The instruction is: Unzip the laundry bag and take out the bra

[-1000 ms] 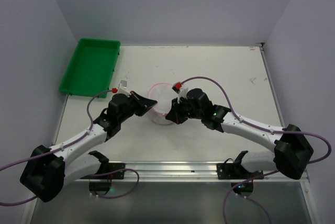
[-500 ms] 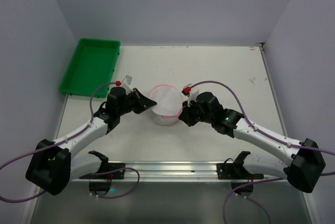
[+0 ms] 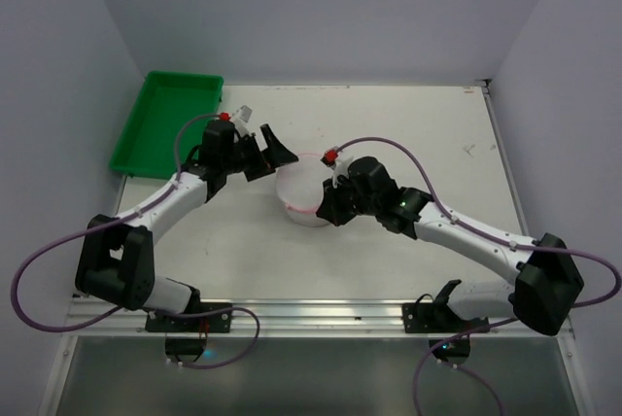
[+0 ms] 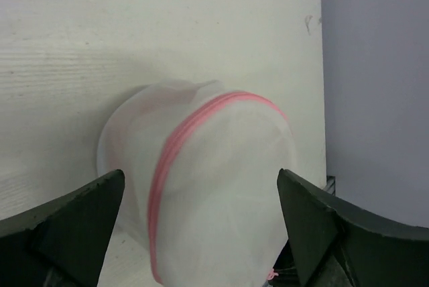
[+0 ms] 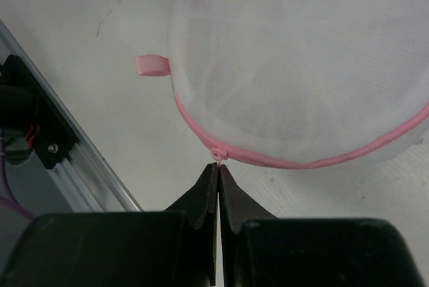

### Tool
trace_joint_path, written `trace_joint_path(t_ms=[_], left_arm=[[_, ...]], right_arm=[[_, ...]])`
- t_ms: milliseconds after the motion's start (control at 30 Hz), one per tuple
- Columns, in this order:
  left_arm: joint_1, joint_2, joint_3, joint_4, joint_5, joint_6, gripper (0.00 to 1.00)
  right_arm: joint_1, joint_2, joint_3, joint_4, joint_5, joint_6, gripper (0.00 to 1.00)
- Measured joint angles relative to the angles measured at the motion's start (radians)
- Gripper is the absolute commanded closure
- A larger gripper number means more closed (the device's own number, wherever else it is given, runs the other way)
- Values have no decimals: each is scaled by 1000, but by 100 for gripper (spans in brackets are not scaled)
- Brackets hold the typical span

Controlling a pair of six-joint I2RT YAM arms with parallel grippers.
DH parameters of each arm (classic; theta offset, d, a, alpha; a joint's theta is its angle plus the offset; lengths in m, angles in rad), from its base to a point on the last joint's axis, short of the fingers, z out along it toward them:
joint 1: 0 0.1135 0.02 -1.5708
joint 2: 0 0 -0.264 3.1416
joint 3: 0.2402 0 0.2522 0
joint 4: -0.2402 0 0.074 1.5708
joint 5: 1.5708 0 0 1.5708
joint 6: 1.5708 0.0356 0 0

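The laundry bag (image 3: 304,194) is a small round drum of white mesh with a pink zip round its rim, standing mid-table. In the right wrist view my right gripper (image 5: 218,167) is shut on the little pink zip pull (image 5: 218,155) at the near edge of the bag (image 5: 301,59). My left gripper (image 3: 270,156) is open just off the bag's far-left side. In its wrist view the bag (image 4: 221,186) fills the space ahead of the spread left gripper (image 4: 200,178). The bra is hidden; nothing distinct shows through the mesh.
A green tray (image 3: 165,124) lies at the far left of the table. A pink loop tab (image 5: 151,64) sticks out of the bag's side. The metal rail (image 3: 311,314) runs along the near edge, walls close in on both sides.
My left gripper let go of the bag's left side, opened wide and drew back toward the far left. My right gripper, still shut on the pull, swung right and then back left.
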Motion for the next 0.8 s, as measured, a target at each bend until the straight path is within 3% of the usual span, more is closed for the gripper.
trace_joint_path(t_ms=[133,300,400,467,600,800], left_arm=[[-2,-91,-48,-40,-119,-71,0],[-63,-378,-233,-89,-274,-224,2],[-126,-447,-282,-121,-331,-297,4],[-165,-460,-303,-138,-358,-343,10],[-211,-433,-325,-138,-378,-404,30],[-256,-346,-321,-104,-403,-434,94]], right_arm=[[10,78,53,29,-41,48,100],[33,147,91,83,-68,100,100],[49,169,95,102,-76,122,100],[57,175,95,109,-76,129,100],[64,176,95,119,-76,137,100],[66,175,95,116,-71,132,100]])
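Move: The left gripper hangs wide open over the bag's far left side. The bag's tab end, beside the zipper pull, lies about 10 cm back, 3 cm right and 5 cm below it; the zipper pull some 11 cm back, 8 cm right and 2 cm lower. The bag's middle is roughly 5 cm back, 5 cm right and 7 cm down. From the right hand, already pinching the pull, the tab end is about 5 cm left, 1 cm ahead and 2 cm lower. Bring the open left gripper back about 9 cm, bowing 3 cm out to the left first, then in again while sinking some 5 cm, turning nearly 20 degrees counter-clockwise and tipping the fingers down; close on the bag's edge just beside the pull. Meanwhile carry the still-pinched zipper pull about 6 cm left towards it with the right hand, then hold. ##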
